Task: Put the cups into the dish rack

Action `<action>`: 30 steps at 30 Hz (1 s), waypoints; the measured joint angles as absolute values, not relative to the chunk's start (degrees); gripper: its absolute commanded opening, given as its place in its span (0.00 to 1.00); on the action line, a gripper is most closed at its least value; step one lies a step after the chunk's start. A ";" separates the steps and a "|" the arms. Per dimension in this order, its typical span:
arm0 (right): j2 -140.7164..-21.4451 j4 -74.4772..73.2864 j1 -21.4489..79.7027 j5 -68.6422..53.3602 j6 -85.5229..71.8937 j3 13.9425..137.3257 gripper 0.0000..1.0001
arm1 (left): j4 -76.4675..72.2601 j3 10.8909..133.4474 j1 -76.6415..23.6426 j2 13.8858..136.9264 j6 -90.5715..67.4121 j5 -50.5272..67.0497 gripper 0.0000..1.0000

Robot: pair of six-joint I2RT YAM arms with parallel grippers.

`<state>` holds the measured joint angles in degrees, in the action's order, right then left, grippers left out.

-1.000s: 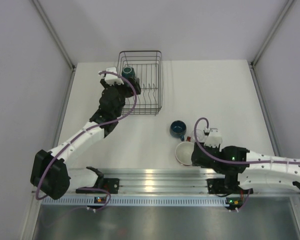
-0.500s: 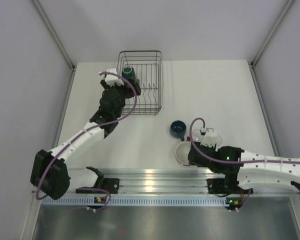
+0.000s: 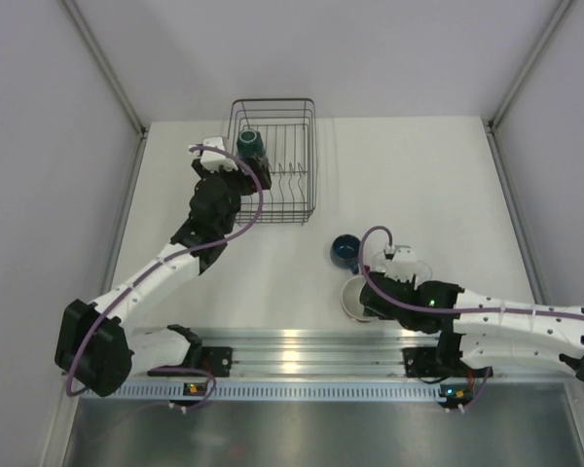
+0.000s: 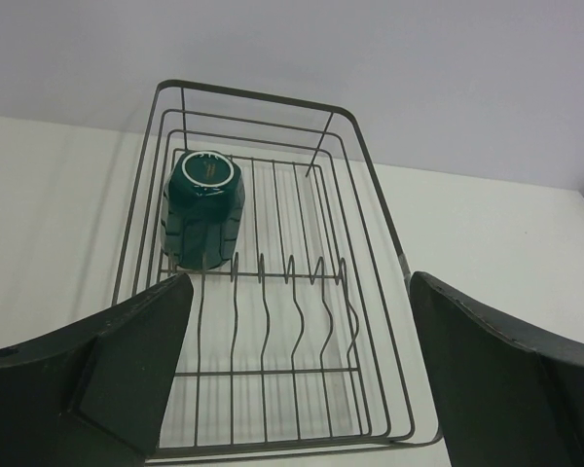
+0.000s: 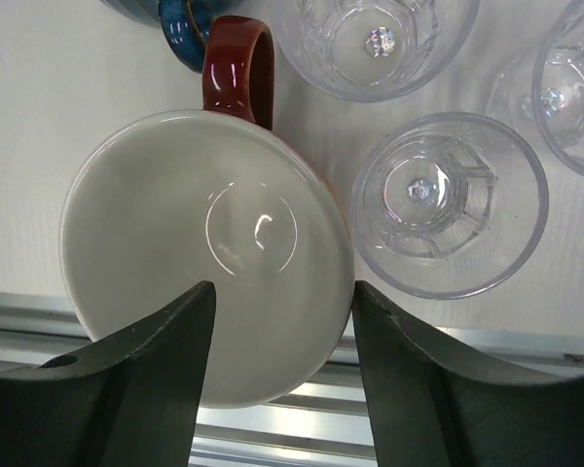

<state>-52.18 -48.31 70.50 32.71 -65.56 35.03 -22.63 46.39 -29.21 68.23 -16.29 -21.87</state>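
The dish rack [image 3: 273, 101] stands at the far middle-left, with the teal mug [image 3: 250, 146] standing upside down in its left corner. In the left wrist view the mug [image 4: 204, 206] rests inside the rack [image 4: 372, 175] by the prongs. My left gripper [image 3: 241, 163] hangs open at the rack's near-left edge, empty [image 4: 302, 379]. The big red cup [image 5: 204, 243] stands upright, with my right gripper [image 5: 282, 292] open above it: one finger [image 5: 146, 389] is over its white inside, the other at its right rim. The dark-blue cup [image 3: 346, 251] stands just beyond it.
Three clear glasses [image 5: 448, 199] [image 5: 375, 39] [image 5: 579, 88] stand close to the right of the red cup, the nearest almost touching it. The metal rail [image 3: 302, 342] runs along the table's near edge, just in front of the red cup. Grey walls enclose the table.
My right gripper has moved left and settled over the red cup. The left arm has shifted slightly by the rack and stays open.
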 measured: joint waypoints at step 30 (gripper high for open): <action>-58.37 -43.92 68.73 30.13 -61.49 33.21 0.00 | -22.63 44.77 -29.21 65.73 -14.90 -22.39 0.99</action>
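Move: The red-brown, white-lined mug's middle lies about 3 cm ahead and 3 cm left of the right hand, some 5 cm below, with its right-hand wall between the open fingers. The blue cup is roughly 14 cm ahead and 6 cm left of the hand. The near glass sits 5 cm ahead and 7 cm right, the far glass about 11 cm ahead and 3 cm right. From the left hand, the mug lies some 23 cm back, 27 cm right and 26 cm down. The mug's right-hand wall is what the right hand takes: the hand sinks some 2.5 cm almost straight down, one finger inside the bowl and the other outside on the glasses' side. Partway down the fingers begin to close, going on after the sinking ends, from just over half open to nearly shut, and pinch the wall near the rim, the outer finger pushing it left. ##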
